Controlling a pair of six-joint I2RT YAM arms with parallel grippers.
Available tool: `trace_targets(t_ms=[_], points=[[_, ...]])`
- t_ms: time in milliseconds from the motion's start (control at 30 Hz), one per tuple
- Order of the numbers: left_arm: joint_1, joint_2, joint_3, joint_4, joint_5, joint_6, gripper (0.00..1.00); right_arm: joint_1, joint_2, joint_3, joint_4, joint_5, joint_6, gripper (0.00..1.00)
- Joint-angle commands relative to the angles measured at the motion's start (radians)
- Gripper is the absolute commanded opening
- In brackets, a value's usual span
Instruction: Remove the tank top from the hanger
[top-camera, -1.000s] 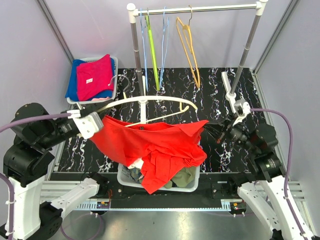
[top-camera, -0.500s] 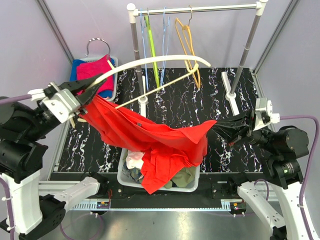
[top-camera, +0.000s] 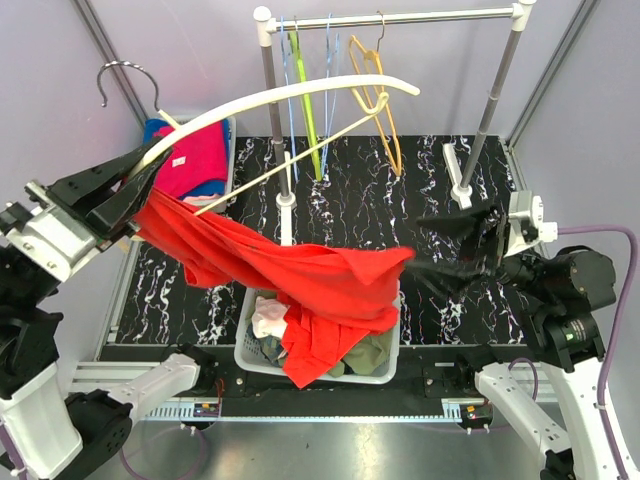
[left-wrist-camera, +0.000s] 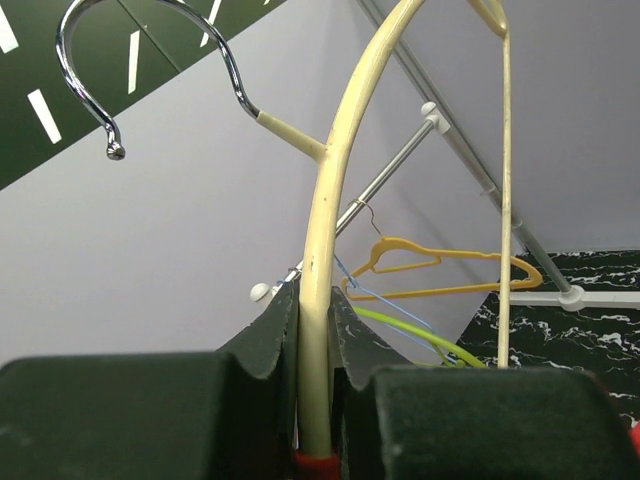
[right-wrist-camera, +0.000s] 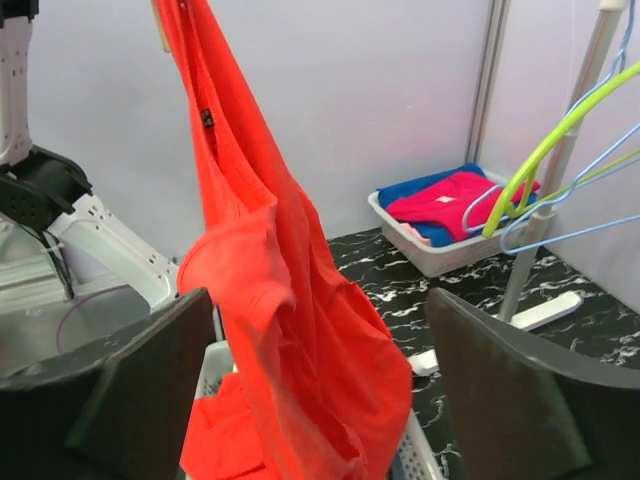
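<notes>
My left gripper (top-camera: 150, 172) is raised high at the left, shut on the cream hanger (top-camera: 300, 87) near one end. In the left wrist view the hanger (left-wrist-camera: 320, 250) runs up between the fingers of the gripper (left-wrist-camera: 315, 300). The red tank top (top-camera: 300, 270) hangs from that gripped end and drapes down to the basket; a red strip shows around the hanger at the jaws. My right gripper (top-camera: 450, 247) stands open at the right, just off the cloth's right edge. In the right wrist view the tank top (right-wrist-camera: 290, 300) hangs loose in front of the open gripper (right-wrist-camera: 320, 300).
A white laundry basket (top-camera: 392, 362) with clothes sits at the near middle. A clothes rack (top-camera: 400, 17) at the back carries blue, green and orange hangers. A tray of folded pink and blue clothes (top-camera: 195, 155) stands at the back left.
My left arm has lifted the hanger up and to the left. My right gripper has opened and let go of the tank top, whose right edge has dropped back toward the basket.
</notes>
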Motion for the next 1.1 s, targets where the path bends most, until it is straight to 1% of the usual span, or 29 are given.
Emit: trace_targets(t_ms=[0,100,167,200,233,267,333,367,433,533,633,767,833,867,900,1000,1033,1067], points=[[0.016,-0.037,0.014,0.107,0.046,-0.041,0.02,0.002,-0.005,-0.053,-0.023,-0.012,-0.032,1.00],[0.025,-0.059,-0.021,0.107,0.074,-0.058,0.02,0.004,-0.016,-0.030,-0.155,0.058,-0.115,1.00],[0.026,-0.089,-0.096,0.109,0.101,-0.058,0.02,0.002,-0.040,-0.011,-0.183,0.110,-0.156,1.00],[0.026,-0.102,-0.125,0.107,0.115,-0.058,0.02,0.004,-0.066,0.016,-0.202,0.118,-0.171,1.00],[0.026,-0.112,-0.186,0.107,0.123,-0.058,0.02,0.002,-0.073,0.034,-0.219,0.124,-0.190,1.00],[0.026,-0.129,-0.208,0.107,0.137,-0.075,0.02,0.004,-0.080,0.056,-0.238,0.149,-0.220,1.00],[0.026,-0.142,-0.257,0.101,0.158,-0.084,0.02,0.002,-0.076,0.125,-0.315,0.173,-0.283,1.00],[0.028,-0.149,-0.306,0.101,0.181,-0.090,0.02,0.002,-0.073,0.145,-0.355,0.198,-0.293,1.00],[0.026,-0.148,-0.343,0.101,0.216,-0.119,0.01,0.002,-0.068,0.185,-0.360,0.227,-0.331,1.00],[0.026,-0.139,-0.411,0.101,0.262,-0.144,0.00,0.004,-0.060,0.222,-0.335,0.252,-0.343,1.00],[0.026,-0.129,-0.464,0.101,0.336,-0.181,0.00,0.004,-0.037,0.255,-0.291,0.221,-0.346,1.00],[0.016,-0.117,-0.507,0.087,0.405,-0.167,0.00,0.004,0.013,0.297,-0.269,0.081,-0.369,1.00],[-0.004,-0.111,-0.527,0.072,0.419,-0.147,0.00,0.004,0.053,0.317,-0.269,0.037,-0.371,1.00],[-0.013,-0.111,-0.538,0.066,0.417,-0.129,0.00,0.002,0.084,0.328,-0.268,0.023,-0.371,1.00],[-0.045,-0.115,-0.565,0.061,0.407,-0.107,0.00,0.004,0.099,0.334,-0.269,0.013,-0.371,1.00],[-0.124,-0.122,-0.596,0.029,0.338,0.021,0.00,0.004,0.162,0.346,-0.257,-0.030,-0.362,1.00],[-0.139,-0.116,-0.603,0.000,0.309,0.090,0.00,0.004,0.176,0.349,-0.250,-0.065,-0.347,1.00],[-0.148,-0.111,-0.601,-0.014,0.296,0.120,0.00,0.004,0.206,0.357,-0.248,-0.092,-0.336,1.00]])
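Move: The left hand grips the cream hanger high up; the grey basket lies about 5 cm ahead, 18 cm right and 60 cm below it. The right hand, empty just beside the red tank top, has the hanger's free end roughly 18 cm ahead, 11 cm left and 30 cm above. From the right hand, the tank top's middle hangs about 23 cm left, 5 cm back and 10 cm lower; the basket is 20 cm left, 5 cm ahead, 42 cm below. Keeping its pinch on the hanger, the left hand lowers it nearly 20 cm towards the basket, also drifting some 8 cm right while the wrist tips down and turns clockwise, about 25 degrees each. The right hand, clear of the cloth, opens fully, dips about 4 cm, then rises past its start by 5 cm, swinging right and partly back, fingers tipping up as the hanger's free end comes close. ##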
